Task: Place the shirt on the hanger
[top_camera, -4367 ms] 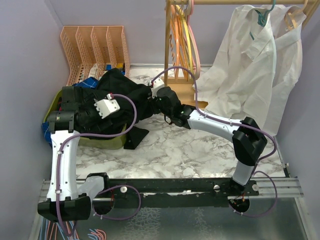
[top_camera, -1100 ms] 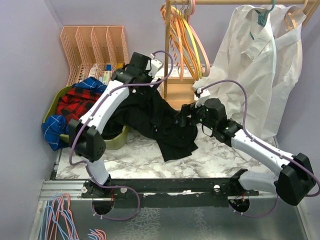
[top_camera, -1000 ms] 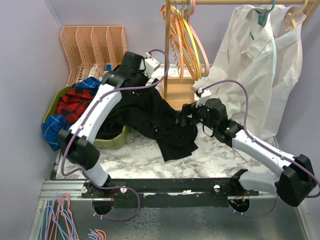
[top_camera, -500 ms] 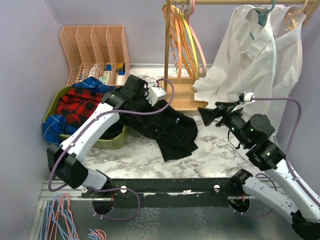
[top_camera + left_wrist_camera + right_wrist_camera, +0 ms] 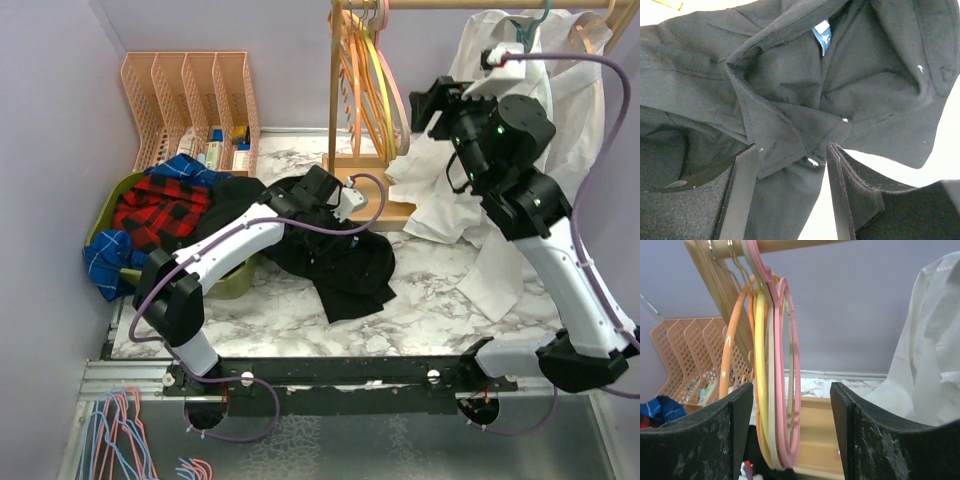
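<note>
The black shirt (image 5: pixel 345 265) lies crumpled on the marble table, partly over the green basket. My left gripper (image 5: pixel 325 215) hovers above it. In the left wrist view the collar with its blue label (image 5: pixel 790 100) lies beyond the fingers of the left gripper (image 5: pixel 790 149), jaws apart, not pinching the cloth. My right gripper (image 5: pixel 418 105) is raised beside the hanging hangers. Its fingers (image 5: pixel 791 386) stand open, framing the pink hanger (image 5: pixel 796 405) without touching it. The pink hanger (image 5: pixel 395 100) hangs outermost on the rail.
Orange and yellow hangers (image 5: pixel 360 80) hang beside the pink one on a wooden stand (image 5: pixel 336 110). White shirts (image 5: pixel 520 180) hang at the right behind the right arm. A green basket (image 5: pixel 225 285) holds a plaid garment (image 5: pixel 150 210). A peach rack (image 5: pixel 190 95) stands at the back left.
The right arm left the shirt and rose to the hangers. The left gripper came down to the right above the shirt's collar. The left jaws have narrowed; the right jaws have opened.
</note>
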`<state>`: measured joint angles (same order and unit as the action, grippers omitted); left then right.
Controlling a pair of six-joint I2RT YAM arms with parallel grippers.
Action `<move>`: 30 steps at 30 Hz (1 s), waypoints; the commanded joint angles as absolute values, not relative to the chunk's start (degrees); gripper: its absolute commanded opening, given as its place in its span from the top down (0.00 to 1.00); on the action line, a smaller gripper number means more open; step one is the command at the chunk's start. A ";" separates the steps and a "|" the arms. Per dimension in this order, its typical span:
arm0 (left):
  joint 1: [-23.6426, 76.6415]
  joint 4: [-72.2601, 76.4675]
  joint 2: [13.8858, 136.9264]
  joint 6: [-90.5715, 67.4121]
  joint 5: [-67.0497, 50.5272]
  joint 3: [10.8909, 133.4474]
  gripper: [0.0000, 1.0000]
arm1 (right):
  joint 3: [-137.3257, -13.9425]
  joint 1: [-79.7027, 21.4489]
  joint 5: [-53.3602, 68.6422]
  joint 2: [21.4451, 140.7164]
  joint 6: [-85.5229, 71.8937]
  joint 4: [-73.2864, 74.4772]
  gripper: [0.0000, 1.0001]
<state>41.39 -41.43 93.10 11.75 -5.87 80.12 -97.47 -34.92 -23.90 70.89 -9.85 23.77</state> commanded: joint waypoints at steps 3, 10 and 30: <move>41.88 -39.04 95.55 10.67 -1.59 80.43 0.43 | -107.12 -31.93 -20.47 79.64 -9.14 27.82 0.36; 41.97 -38.89 94.48 11.10 -1.71 79.70 0.43 | -107.09 -29.33 -16.59 82.83 -10.43 26.45 0.36; 42.03 -38.68 95.16 11.70 -1.61 79.24 0.43 | -107.59 -28.91 -7.12 86.01 -13.82 26.21 0.31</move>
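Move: The outermost pink hanger's middle is about 15 cm ahead of the right hand, 5 cm to its left and some 4 cm lower. The yellow and orange hangers stand about 3 to 5 cm to the left of it, level with it front to back; the white garment hangs about 15 cm ahead of the hand and 16 cm to its right, well below. From the left hand, that pink hanger is roughly 16 cm ahead, 6 cm right and 30 cm up. With its fingers still about two-thirds open, the right hand reaches some 7 cm forward towards the near, lower end of the outermost pink hanger, sinking about 4 cm as it goes, then ends the reach by easing leftward, some 4 cm left in all, which brings the pink arm close inside the left finger. The wrist tips down and then swings counter-clockwise, each by under 10 degrees, while the left hand settles about 2 cm down over the black shirt's neck, half open, and waits there without closing. ##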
